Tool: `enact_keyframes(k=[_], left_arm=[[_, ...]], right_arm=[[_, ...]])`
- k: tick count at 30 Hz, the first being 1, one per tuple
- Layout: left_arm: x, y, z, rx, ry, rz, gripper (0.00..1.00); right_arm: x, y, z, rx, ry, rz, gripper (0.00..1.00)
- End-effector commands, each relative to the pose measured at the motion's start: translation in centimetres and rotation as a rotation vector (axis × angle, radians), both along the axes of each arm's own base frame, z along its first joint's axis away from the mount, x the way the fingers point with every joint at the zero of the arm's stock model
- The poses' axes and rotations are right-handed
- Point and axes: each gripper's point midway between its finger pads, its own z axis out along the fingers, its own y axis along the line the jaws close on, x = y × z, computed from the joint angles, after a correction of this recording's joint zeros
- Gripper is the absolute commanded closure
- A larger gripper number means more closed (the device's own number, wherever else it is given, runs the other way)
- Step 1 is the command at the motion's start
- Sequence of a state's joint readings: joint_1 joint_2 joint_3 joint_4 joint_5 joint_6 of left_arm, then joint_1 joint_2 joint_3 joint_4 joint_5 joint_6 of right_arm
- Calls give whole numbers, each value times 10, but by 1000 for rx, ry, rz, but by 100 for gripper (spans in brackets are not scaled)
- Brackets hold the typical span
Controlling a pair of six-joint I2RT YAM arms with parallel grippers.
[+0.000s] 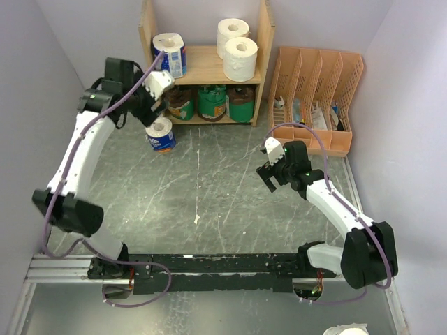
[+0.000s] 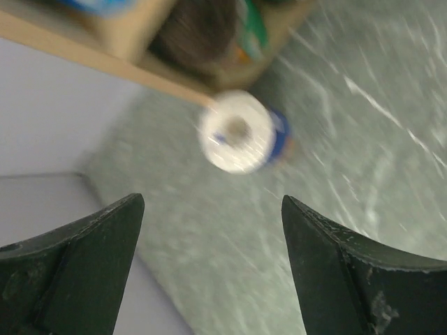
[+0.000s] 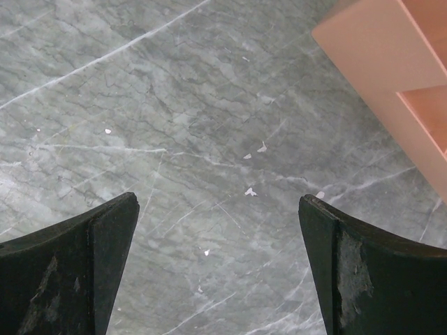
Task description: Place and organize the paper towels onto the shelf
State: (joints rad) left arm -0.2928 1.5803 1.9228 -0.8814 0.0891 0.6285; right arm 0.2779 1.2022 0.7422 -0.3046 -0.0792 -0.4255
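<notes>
The wooden shelf (image 1: pixel 202 66) stands at the back. Its upper tier holds a blue-and-white roll (image 1: pixel 169 52) and two white paper towels (image 1: pixel 240 59). The lower tier holds three green-and-brown packages. Another blue-and-white roll (image 1: pixel 160 135) stands upright on the table in front of the shelf's left side. It appears blurred in the left wrist view (image 2: pixel 237 132). My left gripper (image 1: pixel 155 115) (image 2: pixel 209 202) is well above it, open and empty. Mid-right, my right gripper (image 1: pixel 269 176) (image 3: pixel 220 199) is open over bare table.
A peach slotted file organizer (image 1: pixel 318 91) (image 3: pixel 391 77) stands right of the shelf, close to my right gripper. Grey walls close in both sides. A white roll (image 1: pixel 346 330) shows at the bottom right, beyond the arm rail (image 1: pixel 209 265). The table is grey marble.
</notes>
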Motion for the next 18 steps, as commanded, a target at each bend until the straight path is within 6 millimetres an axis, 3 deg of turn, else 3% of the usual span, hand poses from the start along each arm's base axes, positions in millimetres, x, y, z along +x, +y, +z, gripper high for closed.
enact_keyframes(k=[1,7,18], left_arm=[[-37,-18,-89,-100,382,-109,10],[-11,-15,-143,-25,376,-57,11],[26,-11,-192,117,337,15,13]], right_arm=[[8,0,3,5,-6,-19,1],[7,-5,-3,-20,-1,-24,0],[7,-6,-13,-42,22,-22,0]])
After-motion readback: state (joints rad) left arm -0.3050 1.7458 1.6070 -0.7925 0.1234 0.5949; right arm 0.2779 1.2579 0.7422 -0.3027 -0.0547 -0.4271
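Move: The blue-labelled paper towel roll standing on the floor lies roughly 29 cm below the open left gripper, about 7 cm ahead and 3 cm to its left. The brown-and-green roll under the shelf's left end is some 18 cm ahead, 3 cm right and 27 cm below; the blue roll on the upper shelf is 18 cm ahead, 4 cm right and slightly below. From the right hand, the standing roll is about 16 cm ahead, 36 cm left and 5 cm below. Drop the left gripper about 18 cm towards the standing paper towel roll, fast at first, then easing off. Tip the fingers some 25 degrees further down as it sinks, let it drift back a couple of centimetres and come forward again, and keep the fingers wide open, still above and short of the roll. ##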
